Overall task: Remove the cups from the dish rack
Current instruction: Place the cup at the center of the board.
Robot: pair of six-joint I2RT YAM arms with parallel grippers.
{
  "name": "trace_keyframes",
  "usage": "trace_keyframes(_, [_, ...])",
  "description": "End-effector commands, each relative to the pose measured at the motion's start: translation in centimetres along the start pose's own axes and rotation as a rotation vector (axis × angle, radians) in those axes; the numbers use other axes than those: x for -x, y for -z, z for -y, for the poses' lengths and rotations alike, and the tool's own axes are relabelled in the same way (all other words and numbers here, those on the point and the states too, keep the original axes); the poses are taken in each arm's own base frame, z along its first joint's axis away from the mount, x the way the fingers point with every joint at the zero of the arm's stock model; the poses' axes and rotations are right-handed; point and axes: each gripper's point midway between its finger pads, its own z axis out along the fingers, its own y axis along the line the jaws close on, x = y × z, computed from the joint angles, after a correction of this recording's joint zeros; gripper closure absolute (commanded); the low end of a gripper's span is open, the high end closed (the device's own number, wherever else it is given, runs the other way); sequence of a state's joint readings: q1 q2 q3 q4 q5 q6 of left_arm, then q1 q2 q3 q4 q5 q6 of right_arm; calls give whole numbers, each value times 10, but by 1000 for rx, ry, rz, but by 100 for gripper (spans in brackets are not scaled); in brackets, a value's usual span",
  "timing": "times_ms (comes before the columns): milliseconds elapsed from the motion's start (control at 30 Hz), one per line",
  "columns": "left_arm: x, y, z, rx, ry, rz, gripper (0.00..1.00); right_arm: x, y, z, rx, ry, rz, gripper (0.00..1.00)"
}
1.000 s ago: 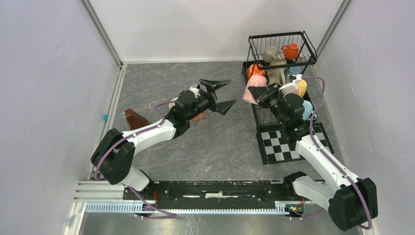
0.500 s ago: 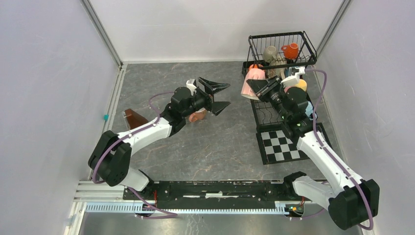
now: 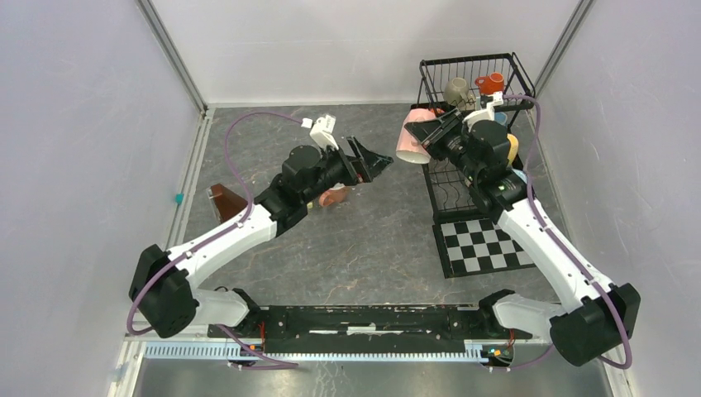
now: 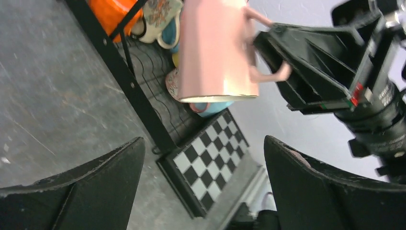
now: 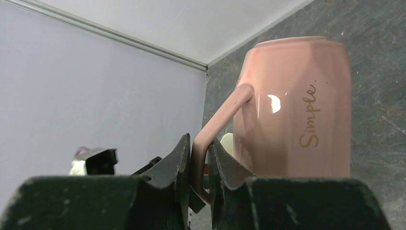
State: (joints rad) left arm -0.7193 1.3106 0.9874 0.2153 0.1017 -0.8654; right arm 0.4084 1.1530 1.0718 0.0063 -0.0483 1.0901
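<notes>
My right gripper (image 5: pixel 198 143) is shut on the handle of a pink mug (image 5: pixel 297 105) marked "Simple". It holds the mug in the air, just left of the dish rack (image 3: pixel 430 83). In the top view the pink mug (image 3: pixel 409 138) hangs off the right gripper (image 3: pixel 430 132). My left gripper (image 3: pixel 376 161) stands wide open a little left of and below it, empty. From the left wrist, the pink mug (image 4: pixel 218 48) shows beyond the left gripper (image 4: pixel 203 143). Grey-olive (image 3: pixel 455 89), orange (image 3: pixel 493 83) and yellow (image 3: pixel 512 147) cups sit in the rack.
A checkered mat (image 3: pixel 484 244) lies in front of the rack. A brown wedge (image 3: pixel 225 199) rests at the left of the table. A small pinkish cup (image 3: pixel 335 196) lies on the table under the left arm. Walls close in on both sides.
The right gripper has carried the pink mug up and to the left, away from the rack. The left arm has stretched out and turned its open gripper toward the mug.
</notes>
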Motion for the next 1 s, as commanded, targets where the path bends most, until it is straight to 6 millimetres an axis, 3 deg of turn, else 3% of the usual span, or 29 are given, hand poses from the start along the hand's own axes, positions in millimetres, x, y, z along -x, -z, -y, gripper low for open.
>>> trace_keyframes(0, [19, -1, 2, -4, -394, 159, 2, 28, 5, -61, 135, -46, 71, 100])
trace_keyframes(333, [35, 0, 17, -189, -553, 497, 16, 34, 10, -96, 146, -99, 55, 100])
trace_keyframes(700, [56, -4, 35, -197, -564, 624, 22, 30, 11, -103, 168, -127, 70, 100])
trace_keyframes(967, [64, -15, 25, -117, -535, 651, 27, 21, 15, -110, 194, -161, 68, 100])
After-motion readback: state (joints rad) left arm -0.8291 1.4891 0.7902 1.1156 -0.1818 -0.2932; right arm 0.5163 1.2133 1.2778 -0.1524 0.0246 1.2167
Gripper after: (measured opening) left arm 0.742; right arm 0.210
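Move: The pink cup hangs by its handle from the right fingers, its body roughly 4 cm left of and 4 cm below that hand. From the open left hand it is about 6 cm ahead, 9 cm right and 3 cm higher; the salmon cup stands some 3 cm ahead, 11 cm left and 24 cm below. From the right hand, the left gripper is about 6 cm back, 13 cm left and 6 cm lower. Left hand tips up 40 degrees, rising forward towards the cup, fingers narrowing; right lifts it about 4 cm, leftward. ##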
